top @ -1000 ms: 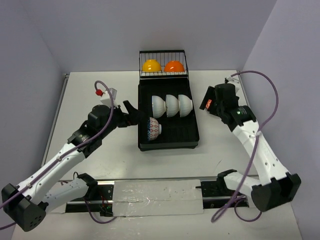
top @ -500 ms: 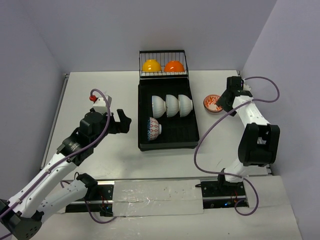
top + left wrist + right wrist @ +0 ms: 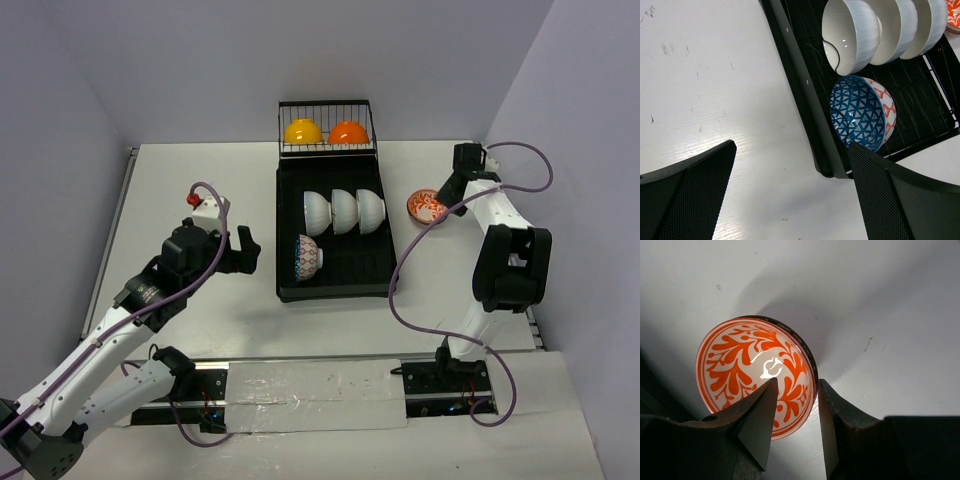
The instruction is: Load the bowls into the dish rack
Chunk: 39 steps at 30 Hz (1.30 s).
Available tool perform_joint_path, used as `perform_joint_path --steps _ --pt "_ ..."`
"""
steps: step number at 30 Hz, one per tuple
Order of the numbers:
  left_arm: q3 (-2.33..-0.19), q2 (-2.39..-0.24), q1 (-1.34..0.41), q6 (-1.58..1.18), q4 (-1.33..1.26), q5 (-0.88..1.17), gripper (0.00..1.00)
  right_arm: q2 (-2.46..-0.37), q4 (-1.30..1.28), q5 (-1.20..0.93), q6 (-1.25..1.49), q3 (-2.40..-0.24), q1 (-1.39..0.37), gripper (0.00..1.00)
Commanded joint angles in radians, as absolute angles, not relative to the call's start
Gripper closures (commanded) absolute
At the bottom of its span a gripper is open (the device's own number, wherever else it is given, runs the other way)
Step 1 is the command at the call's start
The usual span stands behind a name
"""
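Observation:
The black dish rack (image 3: 287, 291) stands mid-table. Three white bowls (image 3: 344, 211) sit on edge in a row in it, with a blue-inside patterned bowl (image 3: 308, 257) in front of them. A yellow bowl (image 3: 303, 131) and an orange bowl (image 3: 348, 132) rest in its wire basket. Another red-white patterned bowl (image 3: 425, 207) lies on the table right of the rack. My right gripper (image 3: 797, 385) straddles that bowl's (image 3: 740, 365) edge, still open, with a gap beside the rim. My left gripper (image 3: 791, 147) hangs wide open over the table beside the rack's left rim (image 3: 805, 85).
The right arm stretches along the table's right side, close to the right wall (image 3: 590, 150). Its purple cable (image 3: 400, 280) loops across the table between the rack and the arm. The left arm (image 3: 120, 320) lies diagonally over the left half.
My right gripper has settled over the loose patterned bowl and its jaws have narrowed around the rim. My left gripper has drawn back left from the patterned bowl in the rack.

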<state>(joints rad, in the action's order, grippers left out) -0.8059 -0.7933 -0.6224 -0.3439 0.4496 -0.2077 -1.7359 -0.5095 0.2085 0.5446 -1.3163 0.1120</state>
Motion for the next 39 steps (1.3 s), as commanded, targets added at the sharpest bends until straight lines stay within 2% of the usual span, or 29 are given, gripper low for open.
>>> perform_joint_path --steps 1,12,25,28,34,39 --pt "-0.810 -0.767 -0.621 -0.308 0.454 -0.184 0.01 -1.761 -0.472 0.229 0.517 -1.362 0.118 0.55" --pt "-0.801 -0.755 -0.621 -0.311 0.471 -0.176 0.01 -1.807 -0.468 0.236 0.494 -1.371 0.118 0.68" --pt "-0.790 -0.747 -0.621 -0.330 0.472 -0.164 0.01 -1.841 -0.471 0.258 0.462 -1.373 0.118 0.69" --pt "-0.790 -0.746 -0.621 -0.334 0.471 -0.163 0.01 -1.842 -0.472 0.270 0.451 -1.379 0.118 0.75" --pt "-0.796 -0.758 -0.621 -0.331 0.468 -0.150 0.01 -1.825 -0.482 0.288 0.437 -1.387 0.118 0.99" --pt "-0.810 -0.767 -0.621 -0.316 0.463 -0.137 0.01 -1.780 -0.500 0.296 0.419 -1.391 0.118 1.00"
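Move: The orange-patterned bowl's middle lies about 6 cm left of the right hand, 2 cm ahead and some 6 cm below it; its right-hand rim is almost under the part-open fingers. The nearest white bowl stands around 17 cm to the left of that bowl and 2 cm nearer the base, and the dish rack's middle is roughly 33 cm left of the hand and 4 cm back. From the left hand, the patterned bowl is some 49 cm right, 20 cm ahead and 18 cm below. Down in two short steps, about 3.5 cm in all, the right hand sinks onto the right rim of the orange-patterned bowl, fingers tipping slightly back towards the base. The half-open fingers narrow, pause, then shut and pinch the rim between their tips, and the hand eases up and forward by roughly 1 cm. ##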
